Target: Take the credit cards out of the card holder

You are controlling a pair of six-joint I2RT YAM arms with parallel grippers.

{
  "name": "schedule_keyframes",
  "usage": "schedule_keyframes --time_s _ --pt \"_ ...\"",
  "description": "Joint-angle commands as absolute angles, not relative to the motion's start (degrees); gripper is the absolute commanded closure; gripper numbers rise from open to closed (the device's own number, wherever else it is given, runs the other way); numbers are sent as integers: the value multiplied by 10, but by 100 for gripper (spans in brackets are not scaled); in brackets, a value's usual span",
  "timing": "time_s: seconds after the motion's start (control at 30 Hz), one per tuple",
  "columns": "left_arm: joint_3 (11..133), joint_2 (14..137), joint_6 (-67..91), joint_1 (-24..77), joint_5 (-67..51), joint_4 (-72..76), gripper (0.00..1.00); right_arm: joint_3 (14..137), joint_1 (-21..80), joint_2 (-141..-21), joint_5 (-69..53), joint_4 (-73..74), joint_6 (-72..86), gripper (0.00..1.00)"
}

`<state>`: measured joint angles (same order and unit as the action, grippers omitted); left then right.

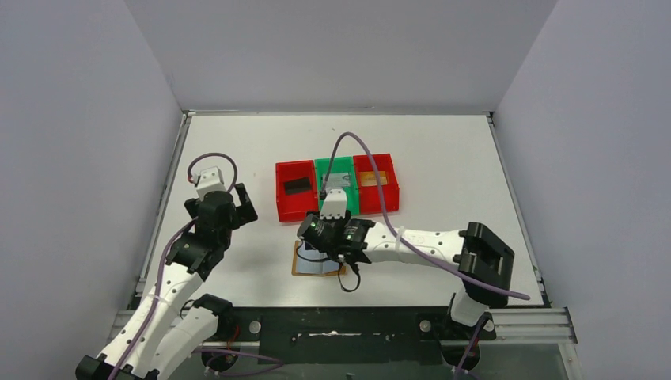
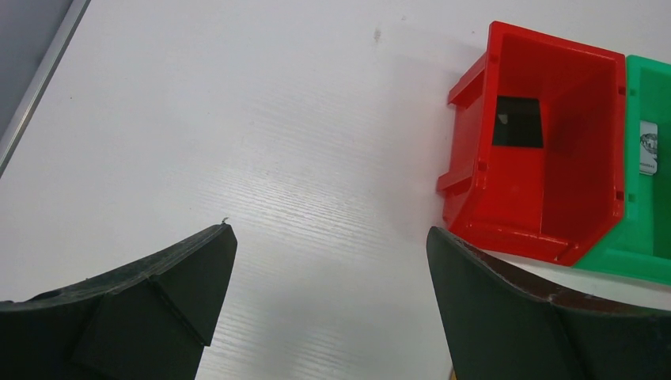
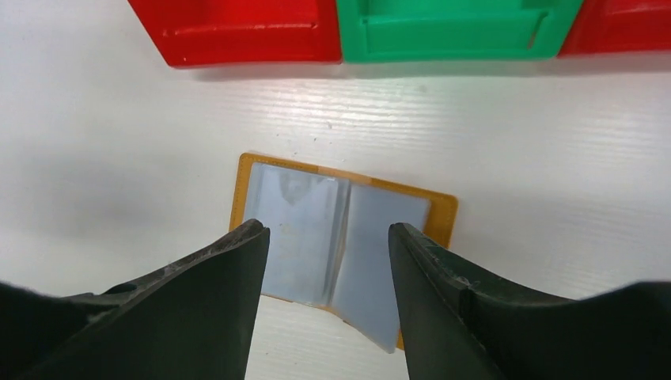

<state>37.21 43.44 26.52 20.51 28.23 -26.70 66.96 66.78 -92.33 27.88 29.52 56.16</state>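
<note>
The card holder (image 3: 340, 237) lies open and flat on the white table, an orange-tan wallet with two pale blue-grey panels facing up. My right gripper (image 3: 326, 229) hovers just above it, open, with nothing between its fingers. From above, the right gripper (image 1: 331, 252) covers part of the card holder (image 1: 307, 265). I cannot tell whether a card lies under the panels. A black card (image 2: 518, 123) lies in the left red bin (image 2: 546, 206), and a silver card (image 2: 649, 146) in the green bin (image 2: 641, 237). My left gripper (image 2: 330, 231) is open and empty over bare table, left of the bins.
Three joined bins stand behind the card holder: left red bin (image 1: 295, 207), green bin (image 1: 335, 168), right red bin (image 1: 388, 198) holding an orange-gold card (image 1: 374, 179). A purple cable (image 1: 372, 162) arches over the bins. Grey walls enclose the table.
</note>
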Motion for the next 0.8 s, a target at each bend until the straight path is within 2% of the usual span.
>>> schedule_keyframes --time_s 0.0,0.43,0.77 --pt "379 437 259 199 278 -232 7 715 686 -979 313 301 629 42" --pt "380 438 259 191 287 -235 6 740 692 -1064 221 252 596 43" --pt "380 438 259 191 281 -233 7 756 691 -1100 199 274 601 44"
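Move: The open card holder lies almost under your right gripper, its middle about 1 cm back, 1 cm to the left and some 11 cm below; its left clear pocket sits about 5 cm to the left and 1 cm back, equally far down. From the same hand, the green bin is some 20 cm ahead and 3 cm right, the left red bin about 20 cm ahead and 9 cm left, both about 8 cm lower. From the left gripper, the holder is roughly 7 cm back, 25 cm right and 16 cm down. Lower the right gripper about 8 cm towards the left pocket of the card holder, sliding it some 5 cm to the left as it sinks, quickly at first and then easing off. Draw back slightly and tip the fingers about 10 degrees steeper. Keep them half open, stopping just short of the pocket. ##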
